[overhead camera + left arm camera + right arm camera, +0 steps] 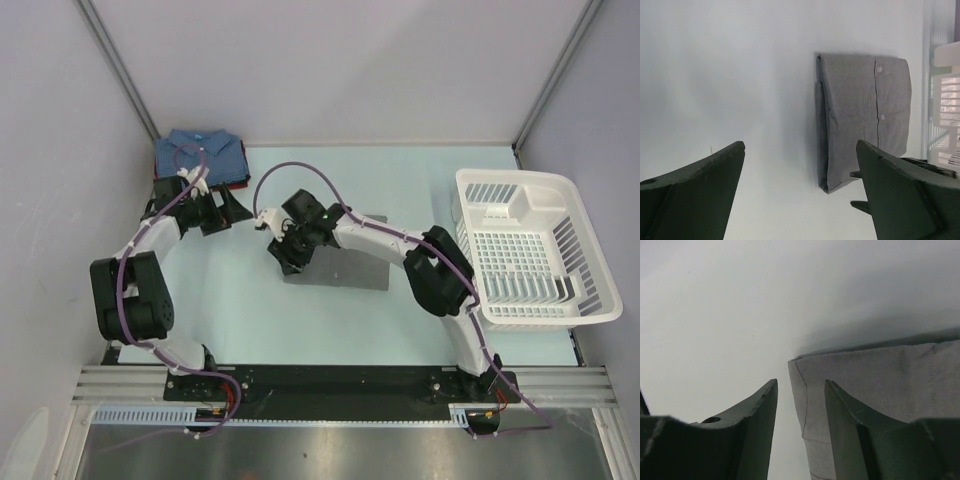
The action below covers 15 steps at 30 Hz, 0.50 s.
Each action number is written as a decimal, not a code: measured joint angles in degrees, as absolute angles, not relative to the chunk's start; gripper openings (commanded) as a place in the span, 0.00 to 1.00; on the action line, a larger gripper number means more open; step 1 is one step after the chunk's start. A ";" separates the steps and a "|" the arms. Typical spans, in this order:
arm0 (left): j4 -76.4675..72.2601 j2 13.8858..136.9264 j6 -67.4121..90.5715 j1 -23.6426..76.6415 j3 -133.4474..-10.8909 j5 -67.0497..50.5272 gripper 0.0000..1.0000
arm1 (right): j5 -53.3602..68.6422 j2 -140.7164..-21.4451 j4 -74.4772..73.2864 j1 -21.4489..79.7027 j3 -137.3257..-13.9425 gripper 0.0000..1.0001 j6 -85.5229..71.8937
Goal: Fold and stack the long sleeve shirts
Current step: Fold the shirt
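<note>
A plain grey long sleeve shirt point(345, 268) lies folded into a rectangle at the table's middle, its button placket point(878, 95) showing in the left wrist view. My right gripper point(285, 250) is down at its left corner. The jaws straddle the folded edge point(807, 405), one finger over the cloth, the other finger point(757, 410) beside it, with a gap still showing. A folded blue shirt point(200, 155) lies at the back left corner. My left gripper point(232, 212) hovers just in front of it, wide open and empty point(800, 142), facing the grey shirt point(860, 110).
A white slatted plastic basket point(540, 250) stands at the table's right side and shows at the right edge of the left wrist view point(947, 100). Grey walls close off the left, back and right of the pale table point(260, 330).
</note>
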<state>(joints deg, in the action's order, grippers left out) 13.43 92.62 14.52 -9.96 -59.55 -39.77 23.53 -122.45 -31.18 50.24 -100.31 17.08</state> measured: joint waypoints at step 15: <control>17.30 86.26 8.32 -12.88 -56.01 -42.04 0.92 | 23.97 -119.98 -19.75 52.64 -83.85 0.00 28.10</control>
<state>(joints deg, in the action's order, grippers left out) 17.30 86.26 8.32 -12.88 -56.01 -42.04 23.97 -119.98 -19.75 52.64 -83.85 28.10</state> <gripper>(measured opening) 0.967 0.091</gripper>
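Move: The grey shirt's near left corner lies under the right hand, about 6 cm down and 1 cm back, with no real offset left or right. The folded shirt's middle is some 6 cm ahead of that hand and 12 cm to its right. The blue shirt stack stands roughly 28 cm ahead and 21 cm left of the right hand. From the left hand, the corner is about 12 cm back, 13 cm right and 10 cm down. The grey shirt's near left corner is what the right hand drops onto, sinking about 6 cm with half-open fingers, which then close and pinch its cloth. Still closing, they drag it some 3 cm back and a little right, the wrist turning about 10 degrees counter-clockwise. The empty left hand, open, eases back about 3 cm. ##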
